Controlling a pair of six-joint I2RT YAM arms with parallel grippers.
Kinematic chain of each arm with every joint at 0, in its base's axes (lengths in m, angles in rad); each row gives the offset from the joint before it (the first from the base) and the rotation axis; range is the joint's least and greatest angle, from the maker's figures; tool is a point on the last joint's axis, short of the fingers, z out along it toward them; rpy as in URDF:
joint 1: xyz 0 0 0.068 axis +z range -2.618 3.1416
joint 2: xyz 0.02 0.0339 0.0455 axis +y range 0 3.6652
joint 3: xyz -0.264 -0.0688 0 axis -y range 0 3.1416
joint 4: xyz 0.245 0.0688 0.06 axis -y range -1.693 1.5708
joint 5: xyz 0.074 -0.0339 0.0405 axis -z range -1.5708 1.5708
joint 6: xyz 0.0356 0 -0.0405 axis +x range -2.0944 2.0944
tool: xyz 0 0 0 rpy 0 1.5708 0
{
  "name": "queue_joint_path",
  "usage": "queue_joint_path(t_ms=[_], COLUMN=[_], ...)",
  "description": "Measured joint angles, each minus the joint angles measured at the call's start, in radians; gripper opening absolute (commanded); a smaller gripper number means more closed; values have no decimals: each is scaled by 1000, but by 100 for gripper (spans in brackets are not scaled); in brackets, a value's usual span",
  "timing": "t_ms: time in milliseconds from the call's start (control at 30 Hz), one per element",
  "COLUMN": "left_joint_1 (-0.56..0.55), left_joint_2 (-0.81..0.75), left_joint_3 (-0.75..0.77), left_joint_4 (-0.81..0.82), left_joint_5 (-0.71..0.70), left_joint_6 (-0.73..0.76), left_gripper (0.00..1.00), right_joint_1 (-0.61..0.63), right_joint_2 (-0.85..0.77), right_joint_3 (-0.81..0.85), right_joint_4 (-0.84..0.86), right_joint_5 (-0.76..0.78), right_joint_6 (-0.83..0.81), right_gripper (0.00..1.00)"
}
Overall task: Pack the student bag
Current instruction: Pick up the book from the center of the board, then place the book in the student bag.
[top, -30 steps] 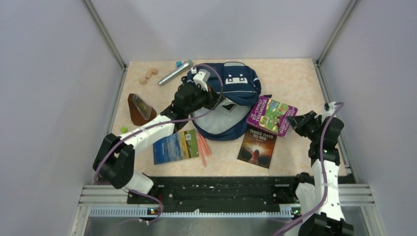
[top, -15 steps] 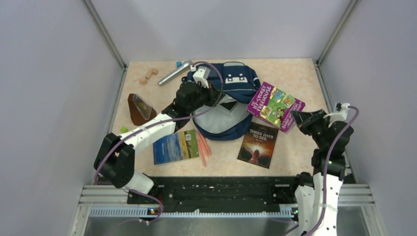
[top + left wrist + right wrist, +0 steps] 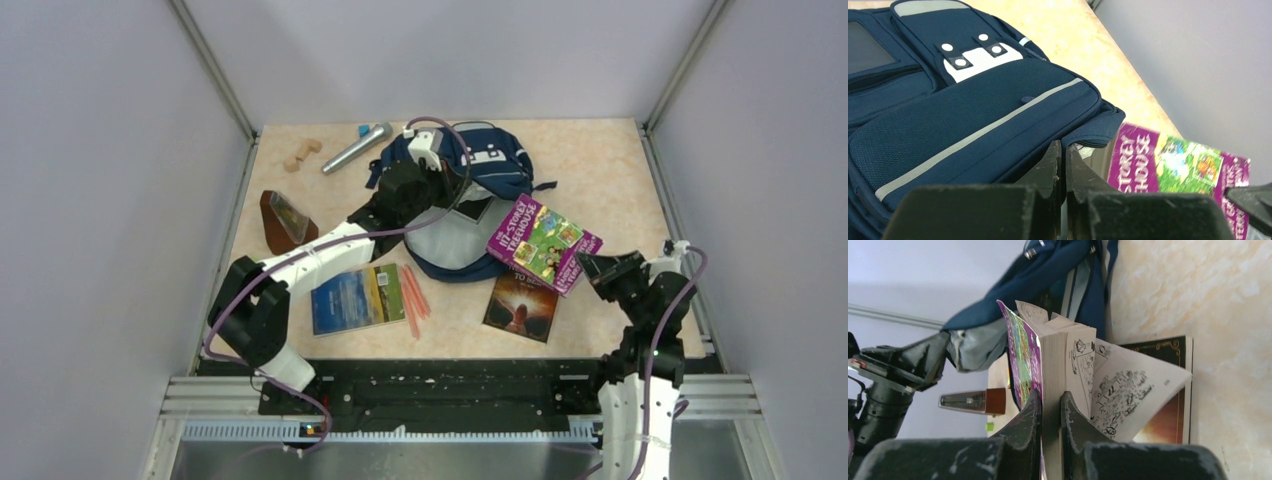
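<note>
The student bag [image 3: 490, 165] lies at the back middle of the table, navy with grey stripes and a white patch, and its grey lining [image 3: 450, 245] shows at the open mouth. My left gripper [image 3: 452, 192] is shut on the edge of the bag's top flap [image 3: 1088, 134] and holds it raised. My right gripper [image 3: 588, 266] is shut on a purple paperback [image 3: 540, 243], held in the air at the right side of the bag's mouth. In the right wrist view the fingers [image 3: 1030, 412] pinch the book [image 3: 1058, 355] across its cover and part of its pages, while loose pages hang open.
A dark book [image 3: 520, 305] lies under the purple one. A blue landscape book [image 3: 355, 298] and orange pencils [image 3: 413, 295] lie front left of the bag. A brown metronome [image 3: 285, 222], a silver microphone [image 3: 355, 148] and a wooden piece [image 3: 300, 155] sit further left and back.
My right gripper has kept hold of the purple book at the right side of the bag's mouth. My left gripper pulled the flap up and back, so the bag opened wider.
</note>
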Motion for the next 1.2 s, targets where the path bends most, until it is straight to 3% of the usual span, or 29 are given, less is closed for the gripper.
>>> queue_joint_path(t_ms=[567,933,1200], left_joint_1=[-54,-81,-108], left_joint_2=[48,40,8], left_joint_3=[82,58,8], left_joint_4=[2,12,19], left_joint_5=[-86,-83,-83], left_joint_6=[-9,-8,-2], left_gripper=[0,0,0], right_joint_1=[111,256,349], right_joint_2=[-37,148,285], right_joint_3=[-209,-359,-372], right_joint_4=[106,405,626], right_joint_5=[41,190,321], right_joint_6=[124,250,328], right_gripper=[0,0,0])
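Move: From the right hand, the backpack's open mouth is about 15 cm ahead, 23 cm left and 10 cm down. The held purple book's middle is some 8 cm left and 4 cm ahead, level with the fingers; the brown book lies about 10 cm left, 2 cm back and 18 cm down. From the left hand, holding the flap, the mouth is 2 cm back, 3 cm right and 12 cm below. Right hand lowers the pinched book about 10 cm, edging forward-left towards the bag opening; left holds its flap. ##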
